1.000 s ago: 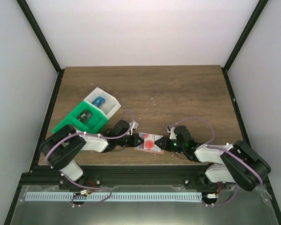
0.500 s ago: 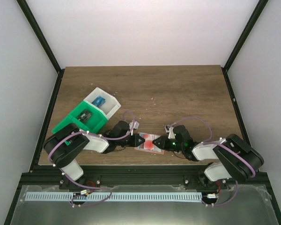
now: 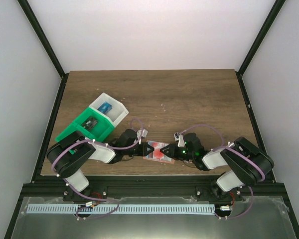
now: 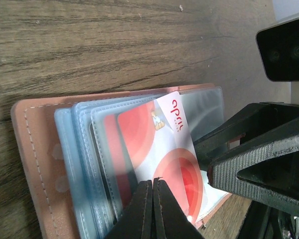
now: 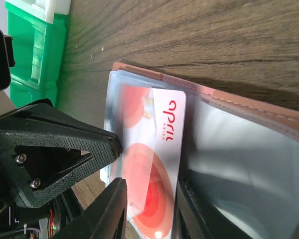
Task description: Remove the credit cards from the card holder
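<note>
The card holder (image 3: pixel 158 152) lies open near the table's front edge, with its salmon-orange edging (image 4: pixel 35 159) and clear bluish sleeves (image 5: pixel 249 164) showing. A red and white credit card (image 4: pixel 169 149) (image 5: pixel 154 164) sticks partly out of a sleeve. My left gripper (image 4: pixel 153 183) (image 3: pixel 148 149) is shut, its tips resting on the sleeve and the card's edge. From the opposite side my right gripper (image 5: pixel 149 214) (image 3: pixel 168 151) is open, and the card's free end lies between its fingers (image 5: pixel 109 209). A blue card (image 3: pixel 105 107) lies in the white tray and a dark card (image 3: pixel 91 123) in the green tray.
The green tray (image 3: pixel 82 128) and the white tray (image 3: pixel 114 113) stand together at the left, just behind the left arm. The black frame runs along the table's front edge (image 3: pixel 154 175), close to both arms.
My right arm has slid left towards the card holder and its jaws have widened around the card's end. The left gripper stays shut in place.
</note>
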Controlling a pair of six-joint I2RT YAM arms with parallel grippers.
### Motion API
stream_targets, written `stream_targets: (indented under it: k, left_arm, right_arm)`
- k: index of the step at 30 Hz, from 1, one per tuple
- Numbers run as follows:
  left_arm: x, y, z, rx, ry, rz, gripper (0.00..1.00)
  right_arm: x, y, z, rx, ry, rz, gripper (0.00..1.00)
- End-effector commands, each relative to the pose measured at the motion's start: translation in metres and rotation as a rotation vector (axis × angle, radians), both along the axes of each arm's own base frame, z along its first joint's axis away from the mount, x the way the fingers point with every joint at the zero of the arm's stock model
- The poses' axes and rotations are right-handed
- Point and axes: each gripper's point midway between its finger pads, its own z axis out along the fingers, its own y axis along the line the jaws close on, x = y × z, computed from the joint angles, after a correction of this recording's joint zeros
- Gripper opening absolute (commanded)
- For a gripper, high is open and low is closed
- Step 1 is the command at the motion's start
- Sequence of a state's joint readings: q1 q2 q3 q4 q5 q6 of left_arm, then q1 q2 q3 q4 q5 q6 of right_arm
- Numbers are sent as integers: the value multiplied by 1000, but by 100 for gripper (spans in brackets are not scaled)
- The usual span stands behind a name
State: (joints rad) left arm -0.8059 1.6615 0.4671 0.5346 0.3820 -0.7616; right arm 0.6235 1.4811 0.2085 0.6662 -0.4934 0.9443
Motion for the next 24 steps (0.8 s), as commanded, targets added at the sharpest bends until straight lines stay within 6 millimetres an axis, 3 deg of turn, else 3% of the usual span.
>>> stream_targets:
  k: [1, 8, 16, 24]
  left_arm:
    - [-19, 26, -41, 113, 108, 39, 0]
    - [-16, 30, -44, 151, 109, 60, 0]
    - [-7, 28, -37, 176, 82, 67, 0]
    - [-5, 18, -24, 141, 75, 36, 0]
  right_arm:
    - [6, -1, 1, 13, -9, -25, 27]
    - [2, -4, -6, 16, 7, -16, 1]
    - [-2, -27, -10, -15, 7, -54, 1]
    - [3, -48, 6, -120, -84, -102, 0]
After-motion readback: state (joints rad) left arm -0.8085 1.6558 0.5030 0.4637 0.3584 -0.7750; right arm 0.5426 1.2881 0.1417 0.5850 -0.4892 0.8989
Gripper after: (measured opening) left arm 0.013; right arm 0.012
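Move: The red-and-white credit card stands half out of the card holder between the two hands. Its middle is some 2 cm left of the right fingertips, level with them fore and aft and about 1 cm lower. The holder's middle is about 1 cm left, 1 cm back and 2 cm below; the white tray is some 16 cm ahead and 21 cm left. From the left fingertips, the card lies about 2 cm right, level fore and aft. The right fingers, open around the card's right-hand edge, dip about half a centimetre, close and pinch it; they then draw away to the right by nearly 3 cm, rising about 1.5 cm towards the end. The left hand stays nearly in place, its shut fingertips still resting on the holder's sleeves. ##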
